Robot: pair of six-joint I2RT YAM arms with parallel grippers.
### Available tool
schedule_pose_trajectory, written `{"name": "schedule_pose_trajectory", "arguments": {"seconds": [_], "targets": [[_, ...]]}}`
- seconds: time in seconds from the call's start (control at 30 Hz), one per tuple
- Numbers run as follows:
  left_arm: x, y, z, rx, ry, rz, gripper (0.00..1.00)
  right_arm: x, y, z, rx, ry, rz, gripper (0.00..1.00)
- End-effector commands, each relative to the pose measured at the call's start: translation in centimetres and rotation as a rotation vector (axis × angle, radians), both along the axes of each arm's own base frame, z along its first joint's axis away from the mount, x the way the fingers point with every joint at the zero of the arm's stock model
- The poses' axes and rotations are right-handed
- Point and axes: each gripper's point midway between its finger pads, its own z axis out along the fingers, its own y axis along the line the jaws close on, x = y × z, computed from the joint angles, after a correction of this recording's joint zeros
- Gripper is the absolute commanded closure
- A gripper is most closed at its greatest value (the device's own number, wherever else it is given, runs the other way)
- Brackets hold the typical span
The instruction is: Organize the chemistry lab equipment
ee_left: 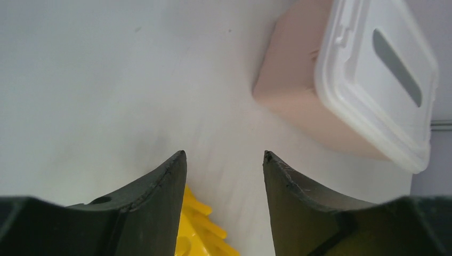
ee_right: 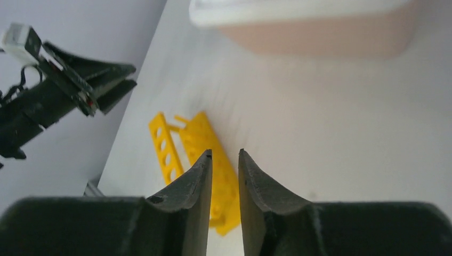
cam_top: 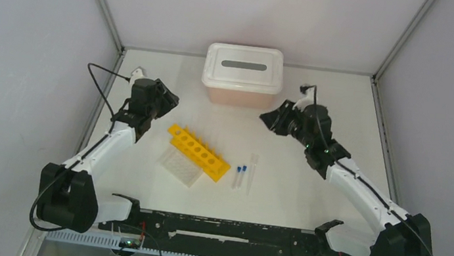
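Observation:
The yellow tube rack (cam_top: pixel 198 152) lies at an angle in the middle of the table, and the clear gridded well plate (cam_top: pixel 181 166) rests against its near-left side. Two small blue-capped vials (cam_top: pixel 240 176) and a thin clear tube (cam_top: pixel 252 170) lie to its right. My left gripper (cam_top: pixel 171 101) hovers back-left of the rack, open and empty (ee_left: pixel 224 154), with the rack's end (ee_left: pixel 200 224) below its left finger. My right gripper (cam_top: pixel 269 116) hovers back-right, its jaws narrowly apart with nothing between them (ee_right: pixel 225 152), pointing toward the rack (ee_right: pixel 198 134).
A pink box with a white, grey-slotted lid (cam_top: pixel 243 70) stands at the back centre between the two grippers. It also shows in the left wrist view (ee_left: pixel 298 104) and the right wrist view (ee_right: pixel 320 40). Enclosure walls close in the table's left, right and back edges.

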Motion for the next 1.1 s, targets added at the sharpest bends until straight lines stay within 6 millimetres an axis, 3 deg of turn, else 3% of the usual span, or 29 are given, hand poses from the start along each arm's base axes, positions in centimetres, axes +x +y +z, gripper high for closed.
{"name": "schedule_pose_trajectory", "arguments": {"seconds": [0.0,0.27,0.4,0.77,1.07], "targets": [[-1.3,1.1,-0.6,-0.005,-0.026,0.055,0.42,-3.7,2.3,-2.1,0.014,0.004,0.010,0.71],[-1.5,1.2,-4.3,0.005,0.064,0.058,0.65,-10.0,7.2,-6.3,0.018,0.064,0.105,0.93],[-1.1,1.2,-5.8,0.004,0.102,0.058,0.73,-11.9,9.4,-8.0,0.053,0.083,0.161,0.99],[-0.2,1.8,-7.6,-0.020,0.144,0.065,0.75,-15.9,15.5,-11.1,0.088,0.115,0.289,1.00],[0.3,1.5,-8.1,-0.036,0.148,0.055,0.77,-17.6,17.4,-12.4,0.084,0.129,0.330,1.00]]}}
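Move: Back and to the left of the right hand lies the yellow tube rack, its middle some 22 cm left, 6 cm back and 20 cm lower. From that hand the clear well plate is about 27 cm left and 10 cm back, the blue-capped tubes 8 cm left and 12 cm back, and the lidded box 22 cm ahead and 6 cm left. From the left hand the rack's middle is about 11 cm back, 10 cm right and 13 cm below. Swinging back, left and down from in front of the box, some 28 cm in all, the right hand comes in beside the rack's near right end, turning about 20 degrees counter-clockwise, tipping down slightly and shutting its empty fingers. The left hand sinks about 10 cm towards the rack's far left end, dips its fingers and narrows them to a small gap; contact can't be made out. ##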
